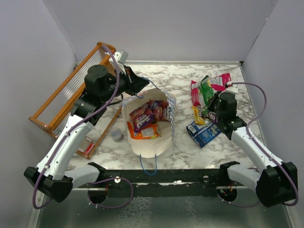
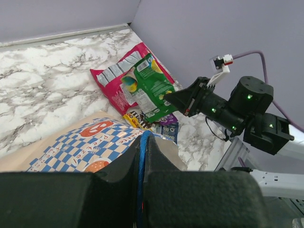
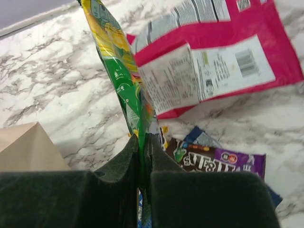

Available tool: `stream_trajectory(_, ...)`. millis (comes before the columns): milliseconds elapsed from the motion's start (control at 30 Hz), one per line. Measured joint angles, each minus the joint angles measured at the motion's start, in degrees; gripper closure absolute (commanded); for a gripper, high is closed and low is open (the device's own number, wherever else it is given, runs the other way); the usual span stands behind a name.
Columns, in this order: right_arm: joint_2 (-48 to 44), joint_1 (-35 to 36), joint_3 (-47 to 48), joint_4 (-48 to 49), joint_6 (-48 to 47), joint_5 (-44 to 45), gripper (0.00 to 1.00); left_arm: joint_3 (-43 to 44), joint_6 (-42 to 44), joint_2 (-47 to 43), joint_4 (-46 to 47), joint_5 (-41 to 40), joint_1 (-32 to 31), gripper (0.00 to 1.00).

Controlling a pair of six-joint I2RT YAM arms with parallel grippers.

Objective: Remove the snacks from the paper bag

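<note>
The checkered paper bag (image 1: 154, 147) lies open toward the camera, with purple (image 1: 145, 121), orange (image 1: 142, 134) and red (image 1: 159, 109) snacks inside. My left gripper (image 1: 137, 84) is at its far rim, shut on the blue string handle (image 2: 141, 156), with the bag's checkered side (image 2: 90, 147) just below. My right gripper (image 1: 212, 102) is shut on the edge of a green packet (image 3: 118, 61), holding it up over the pink-red pouch (image 3: 228, 52). A yellow bar (image 1: 198, 115), a blue packet (image 1: 203, 133) and a brown-purple packet (image 3: 213, 159) lie on the marble beside it.
An orange wooden rack (image 1: 66, 102) leans at the left wall. A small grey-blue cup (image 1: 117, 135) stands just left of the bag. Grey walls close in the table at the back and on both sides. The bag's near handle (image 1: 148, 166) hangs toward the front rail.
</note>
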Motion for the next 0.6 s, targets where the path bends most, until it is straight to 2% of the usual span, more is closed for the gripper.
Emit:
stream_trajectory(233, 0.0, -9.3, -8.0, 0.6, 13.7, -9.8, 0.99, 0.7, -0.1, 0.9, -0.4, 0.2, 0.0, 1.0)
stream_trajectory(300, -0.6, -13.3, -10.3, 0.9, 16.3, -12.4, 0.94, 1.0, 0.0, 0.8, -0.4, 0.2, 0.0, 1.0)
stream_trajectory(367, -1.4, -16.3, -12.4, 0.8, 18.4, -13.9, 0.82, 1.1, 0.0, 0.8, -0.4, 0.2, 0.0, 1.0)
stream_trajectory(467, -2.3, -18.0, -14.0, -0.5, 20.3, -14.1, 0.57, 1.1, 0.0, 0.9, -0.4, 0.2, 0.0, 1.0)
stream_trajectory(533, -2.6, -18.3, -14.0, -1.7, 20.5, -13.9, 0.28, 1.1, 0.0, 0.9, -0.4, 0.3, 0.0, 1.0)
stream_trajectory(567, -2.8, -18.3, -14.0, -2.2, 20.3, -13.5, 0.16, 1.1, 0.0, 0.9, -0.4, 0.3, 0.0, 1.0)
stream_trajectory(600, -3.3, -18.3, -13.8, -3.1, 20.3, -12.7, 0.09, 1.1, 0.0, 0.9, -0.4, 0.4, 0.0, 1.0)
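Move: The right hand still holds the green snack bag; its landing place, the small yellow and purple packs, lies about 16 cm below, 3 cm back and 3 cm to the right. From the same hand the pink bag is some 8 cm ahead and 6 cm to the right, the blue pack 12 cm back and straight in line, both on the table. From the left hand those small packs lie roughly 12 cm ahead, 25 cm right and far below. The right hand lowers the green bag about 10 cm, drawing back and right, then opens and lets go. ##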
